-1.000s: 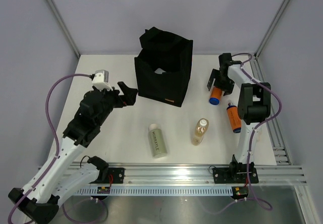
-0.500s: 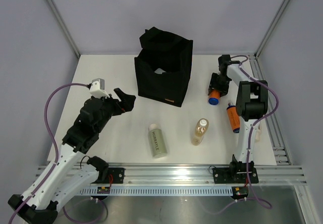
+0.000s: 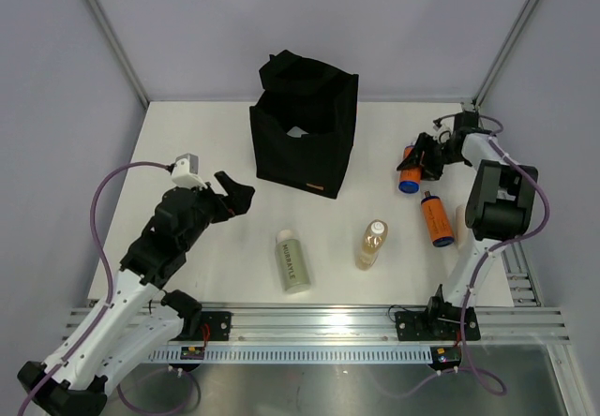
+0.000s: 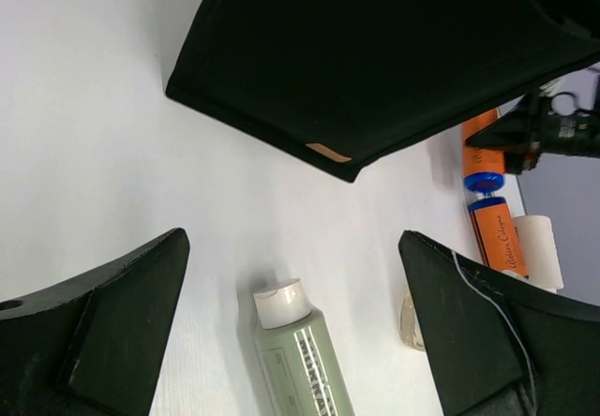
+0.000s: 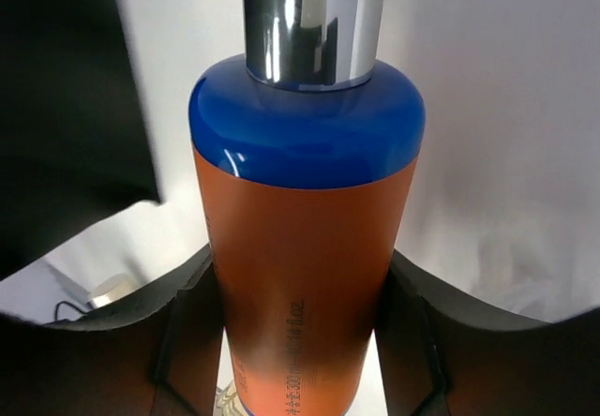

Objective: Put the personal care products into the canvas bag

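Observation:
The canvas bag (image 3: 305, 121) stands open at the back centre; the left wrist view shows its side (image 4: 375, 51) and tan label. My right gripper (image 3: 424, 158) is shut on an orange bottle with a blue cap (image 3: 410, 170), which fills the right wrist view (image 5: 305, 247) between both fingers (image 5: 187, 341). A second orange bottle (image 3: 435, 219) lies just in front of it. An olive-green bottle (image 3: 292, 261) and an amber bottle (image 3: 371, 244) lie at the front centre. My left gripper (image 3: 234, 196) is open and empty, left of the bag, above the olive-green bottle (image 4: 300, 360).
A white cylinder (image 4: 542, 252) lies beside the second orange bottle (image 4: 502, 233), close to the right arm's base column (image 3: 492, 200). The table's right edge and rail (image 3: 511, 247) run just beyond it. The other products are out of view.
My right wrist swung out to the right and closed on the orange bottle, which shifted slightly right. My left gripper drew back from the bag toward the front.

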Controlling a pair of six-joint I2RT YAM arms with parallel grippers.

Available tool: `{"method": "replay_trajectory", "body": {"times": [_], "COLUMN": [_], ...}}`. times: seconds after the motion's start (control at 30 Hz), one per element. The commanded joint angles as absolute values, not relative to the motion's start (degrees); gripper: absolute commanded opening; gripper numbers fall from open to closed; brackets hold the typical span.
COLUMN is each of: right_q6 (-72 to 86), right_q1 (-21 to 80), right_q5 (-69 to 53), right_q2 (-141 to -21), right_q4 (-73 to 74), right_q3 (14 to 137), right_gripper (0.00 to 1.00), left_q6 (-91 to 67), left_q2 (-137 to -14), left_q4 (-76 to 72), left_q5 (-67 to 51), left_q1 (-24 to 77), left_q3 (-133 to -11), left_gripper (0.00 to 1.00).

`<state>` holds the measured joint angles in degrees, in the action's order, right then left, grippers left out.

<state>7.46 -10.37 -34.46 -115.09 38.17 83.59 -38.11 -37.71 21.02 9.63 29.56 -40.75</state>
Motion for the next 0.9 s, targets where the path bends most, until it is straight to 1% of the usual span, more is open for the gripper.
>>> {"method": "replay_trajectory", "body": {"times": [0.0,0.1,0.2,0.27,0.3,0.33,0.37,0.4,0.47,0.5,0.57,0.6,0.7,0.87], "right_q6": [7.64,9.31,10.37,8.1,6.69,3.11,1.16,-0.77,-6.84,-7.99,-9.49,-9.49,-12.12,-16.6], "right_q1": [-9.75,-9.84,-9.23,-7.22,-6.08,-4.67,-1.26,0.86,5.78,9.89,13.08,15.62,20.19,26.09], "right_q5": [-51.13,-53.61,-56.77,-57.31,-56.61,-55.99,-54.77,-51.8,-48.19,-44.34,-41.33,-39.05,-33.6,-24.8], "right_q2": [-104.43,-98.98,-94.23,-92.64,-92.55,-92.72,-93.07,-94.56,-97.02,-100.25,-104.04,-107.63,-114.14,-119.61], "right_q4": [27.96,23.22,20.13,21.7,23.01,25.9,27.67,31.25,34.7,36.72,38.31,39.02,39.81,37.18], "right_q3": [82.63,82.35,85.85,92.78,98.73,101.92,105.26,112.17,119.41,125.97,132.24,137.58,145.69,147.13], "right_gripper": [0.0,0.0,0.0,0.0,0.0,0.0,0.0,0.0,0.0,0.0,0.0,0.0,0.0,0.0], "left_q6": [-39.02,-38.41,-38.76,-39.46,-39.72,-40.16,-40.34,-40.43,-40.61,-40.52,-40.17,-39.91,-39.55,-41.39], "left_q2": [-37.18,-37.53,-38.32,-38.93,-39.37,-39.64,-39.9,-40.34,-40.6,-40.78,-41.22,-41.39,-42.27,-43.68], "left_q4": [18.11,17.84,17.05,16.44,16.09,15.3,14.86,14.51,13.54,13.36,12.92,12.66,11.61,10.99], "left_q5": [8.26,7.65,6.59,5.28,4.75,3.96,3.61,3.26,2.81,2.55,2.2,1.76,0.36,-2.72], "left_q1": [29.36,29.36,29.36,29.36,29.36,29.36,29.36,29.36,29.36,29.36,29.36,29.36,29.36,29.36], "left_q3": [-40.08,-39.55,-38.41,-37.45,-37.01,-36.65,-35.95,-35.69,-35.25,-34.98,-34.89,-34.72,-33.84,-32.35], "left_gripper": [0.99,0.99,0.99,0.99,0.99,0.99,0.99,0.99,0.99,0.99,0.99,0.99,0.99,0.99]}}
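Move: The right hand already holds an orange bottle; the canvas bag's middle is about 27 cm to its left, 3 cm ahead and 6 cm higher. The other orange bottle lies some 14 cm back and 5 cm right, 5 cm lower; the amber bottle 22 cm back, 11 cm left, 2 cm lower. From the empty left hand, the green bottle is about 8 cm back, 10 cm right and 21 cm below. Right hand sweeps the held bottle some 40 cm up, 27 left over the bag; left hand sinks slightly. ##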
